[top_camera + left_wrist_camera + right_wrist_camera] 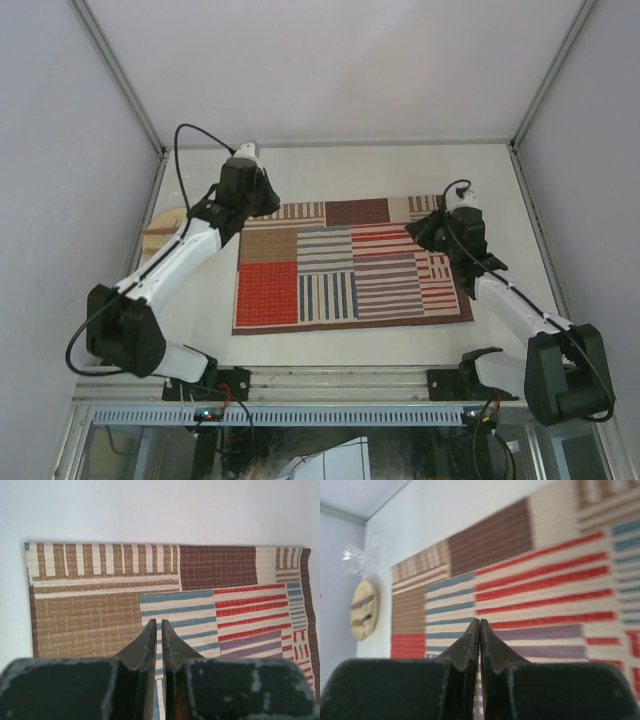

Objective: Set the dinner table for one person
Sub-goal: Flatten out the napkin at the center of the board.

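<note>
The dinner table (400,170) is a white top with a striped patchwork placemat (350,265) lying flat in its middle. My left gripper (262,200) hovers over the mat's far left corner. In the left wrist view its fingertips (159,622) stand a narrow slit apart with nothing between them, above the mat's (100,610) blue-striped patch. My right gripper (432,228) hangs over the mat's far right part. Its tips (479,621) are pressed together and empty, over the mat's (545,580) red and purple stripes.
A round wooden piece (165,228) lies on the table left of the mat, partly behind my left arm; the right wrist view shows it (364,609) near the wall with crinkled clear plastic (357,555) beside it. Aluminium rails (330,378) edge the table, and grey walls enclose it.
</note>
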Robot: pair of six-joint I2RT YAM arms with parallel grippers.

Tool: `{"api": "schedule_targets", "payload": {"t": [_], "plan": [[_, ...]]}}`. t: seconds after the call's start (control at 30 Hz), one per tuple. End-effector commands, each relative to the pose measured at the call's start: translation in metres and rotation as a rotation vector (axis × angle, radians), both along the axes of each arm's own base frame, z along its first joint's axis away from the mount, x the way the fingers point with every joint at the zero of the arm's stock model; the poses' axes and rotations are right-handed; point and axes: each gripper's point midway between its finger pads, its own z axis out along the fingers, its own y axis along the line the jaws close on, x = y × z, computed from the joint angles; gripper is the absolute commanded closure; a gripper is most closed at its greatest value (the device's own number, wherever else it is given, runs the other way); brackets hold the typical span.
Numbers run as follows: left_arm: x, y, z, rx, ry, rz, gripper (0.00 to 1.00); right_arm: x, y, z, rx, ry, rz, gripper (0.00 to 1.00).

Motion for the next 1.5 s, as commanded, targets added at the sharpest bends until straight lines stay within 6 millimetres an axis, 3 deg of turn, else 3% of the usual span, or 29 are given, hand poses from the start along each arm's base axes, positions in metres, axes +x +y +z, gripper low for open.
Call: {"api": "schedule_targets", "payload": {"t": [0.0,0.2,0.27,0.37,0.43,0.53,0.67,0.7,0.83,0.93,1.0,1.1,1.2,1.3,1.47], "plan": [[-0.01,0.004,0.029,-0.077,-0.191,-0.009,0.88,0.003,-0.046,-0.029,0.101,0.087,-0.173,1.0],[-0.043,0.015,0.036,-0.127,-0.295,-0.027,0.78,0.0,-0.057,-0.051,0.217,0.129,-0.196,0.99],[-0.052,0.02,0.038,-0.123,-0.327,-0.028,0.7,-0.001,-0.055,-0.051,0.23,0.113,-0.181,0.88],[-0.064,0.028,0.044,-0.122,-0.396,-0.026,0.49,0.001,-0.053,-0.043,0.225,0.079,-0.163,0.64],[-0.069,0.033,0.047,-0.123,-0.433,-0.016,0.4,0.002,-0.053,-0.037,0.206,0.053,-0.15,0.54],[-0.071,0.037,0.04,-0.104,-0.447,-0.011,0.22,0.005,-0.054,-0.032,0.134,0.052,-0.136,0.33],[-0.069,0.039,0.022,-0.08,-0.409,-0.006,0.09,0.011,-0.061,-0.032,-0.011,0.096,-0.154,0.19],[-0.068,0.039,0.018,-0.072,-0.4,-0.004,0.01,0.011,-0.062,-0.035,-0.065,0.132,-0.16,0.16],[-0.066,0.041,0.005,-0.05,-0.358,0.009,0.0,0.016,-0.059,-0.031,-0.31,0.192,-0.114,0.14],[-0.068,0.044,0.002,-0.036,-0.347,0.019,0.0,0.01,-0.057,-0.038,-0.439,0.253,-0.092,0.13],[-0.07,0.046,0.001,-0.03,-0.343,0.023,0.0,0.005,-0.06,-0.048,-0.421,0.294,-0.099,0.13],[-0.073,0.049,0.002,-0.043,-0.356,0.035,0.0,-0.004,-0.062,-0.066,-0.252,0.318,-0.102,0.13],[-0.074,0.056,-0.002,-0.027,-0.357,0.069,0.0,-0.013,-0.07,-0.078,-0.281,0.34,-0.127,0.09],[-0.072,0.07,-0.007,0.016,-0.343,0.138,0.0,-0.015,-0.068,-0.075,-0.271,0.304,-0.124,0.09],[-0.066,0.101,0.0,0.086,-0.332,0.316,0.0,-0.007,-0.041,-0.053,-0.195,0.198,-0.061,0.09]]}}
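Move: The flattened napkin's middle is about 5 cm back from my left hand, 16 cm to its right and 18 cm below. The round plate with the knives is some 24 cm to that hand's left and 2 cm ahead; the napkin's far left corner is 11 cm ahead and 10 cm left. From my right hand the napkin's middle is roughly 13 cm left, 1 cm ahead and 14 cm below; its right edge is 12 cm right, level ahead. I draw my left hand back about 7 cm, tipping its fingers up some 20 degrees and opening them wide, then sink a little and drift left towards the plate. My right hand drops down and right over the napkin, opens, bobs up and forward, then dips back and down, ending about 10 cm lower, nearer the right edge, fingers steeper. ##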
